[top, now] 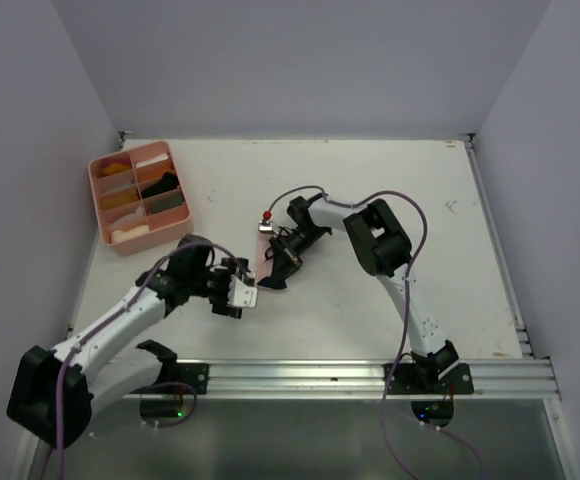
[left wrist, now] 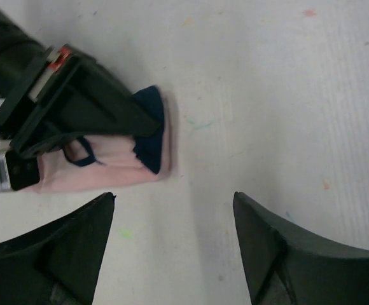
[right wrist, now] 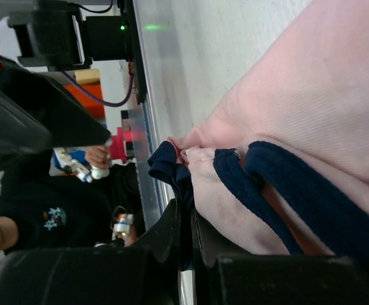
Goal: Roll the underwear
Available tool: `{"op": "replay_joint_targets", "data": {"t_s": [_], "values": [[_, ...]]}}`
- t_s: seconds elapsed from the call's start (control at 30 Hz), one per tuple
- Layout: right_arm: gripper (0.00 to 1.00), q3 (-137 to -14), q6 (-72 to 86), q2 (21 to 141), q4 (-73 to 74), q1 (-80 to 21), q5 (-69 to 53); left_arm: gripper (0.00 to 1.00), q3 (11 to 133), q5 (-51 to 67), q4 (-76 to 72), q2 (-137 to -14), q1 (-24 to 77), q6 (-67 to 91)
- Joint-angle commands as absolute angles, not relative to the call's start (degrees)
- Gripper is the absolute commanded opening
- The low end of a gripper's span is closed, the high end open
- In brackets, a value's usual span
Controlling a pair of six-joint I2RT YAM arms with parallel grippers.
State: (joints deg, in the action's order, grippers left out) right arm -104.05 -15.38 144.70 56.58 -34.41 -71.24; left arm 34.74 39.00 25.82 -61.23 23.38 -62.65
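A pale pink underwear (left wrist: 108, 166) with navy edging lies flat on the white table, seen in the top view as a small pink patch (top: 261, 260) between the two grippers. My right gripper (right wrist: 189, 213) is shut on the underwear's navy edge, its black fingers (left wrist: 102, 108) lying over the cloth. The folded pink cloth (right wrist: 312, 95) fills the right part of the right wrist view. My left gripper (left wrist: 174, 204) stands wide open just short of the underwear's near edge, with bare table between its fingers. In the top view the left gripper (top: 248, 295) sits just left of the right gripper (top: 273, 278).
A pink plastic compartment tray (top: 103, 200) stands at the back left, with several rolled cloths in dark, tan and orange tones in its compartments. An aluminium rail (top: 350, 375) runs along the table's near edge. White walls close in the left, back and right sides.
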Motion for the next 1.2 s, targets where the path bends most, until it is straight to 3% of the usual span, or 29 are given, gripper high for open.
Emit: {"op": "replay_joint_targets", "data": {"t_s": [0.0,0.03,0.13,0.17,0.53,0.83,1.17], "values": [[0.0,-104.06,-13.54,149.06,55.81,-33.66,-69.17,0.75,25.78,28.23,11.88,-53.35,33.47,-64.61],[0.0,-104.15,-13.54,149.32,55.81,-33.66,-69.34,0.66,25.23,26.04,9.17,-54.05,35.23,-63.56],[0.0,-104.5,-13.62,150.9,56.77,-33.66,-69.61,0.62,25.75,22.68,6.78,-57.91,39.64,-60.56],[0.0,-104.5,-13.71,151.08,57.3,-33.66,-69.44,0.5,25.58,21.98,5.38,-58.44,39.9,-59.25],[0.0,-104.15,-13.54,153.54,58.27,-33.58,-70.66,0.56,23.03,16.88,-7.99,-67.23,42.89,-60.11],[0.0,-106.35,-15.91,155.39,62.14,-33.31,-71.19,0.51,22.5,16.08,-11.68,-73.03,42.89,-61.61],[0.0,-106.17,-17.4,155.48,63.55,-33.4,-71.1,0.38,22.24,15.12,-14.23,-77.95,42.89,-62.49]]}}
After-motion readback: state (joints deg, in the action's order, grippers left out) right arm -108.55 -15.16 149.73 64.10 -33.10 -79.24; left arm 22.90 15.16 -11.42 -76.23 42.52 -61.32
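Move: The left hand, empty and spread wide, goes for the navy end of the underwear, about 3 cm ahead, 7 cm to its right and 8 cm below. The right fingertips already pinch that end, so it sits right at the right hand's point. The underwear's pink body stretches forward from there, its middle roughly 9 cm ahead of the left hand, 5 cm to its right and 9 cm below. Rightward and down, about 5 and 7 cm, the left hand closes in on the held navy end, swinging back some 4 cm first and then forward past its starting line, rolling nearly 20 degrees so its forward side lifts. Its fingers narrow to under half open around the end. The right hand keeps its pinch, rising 1 cm and tipping its fingers up about 10 degrees. ##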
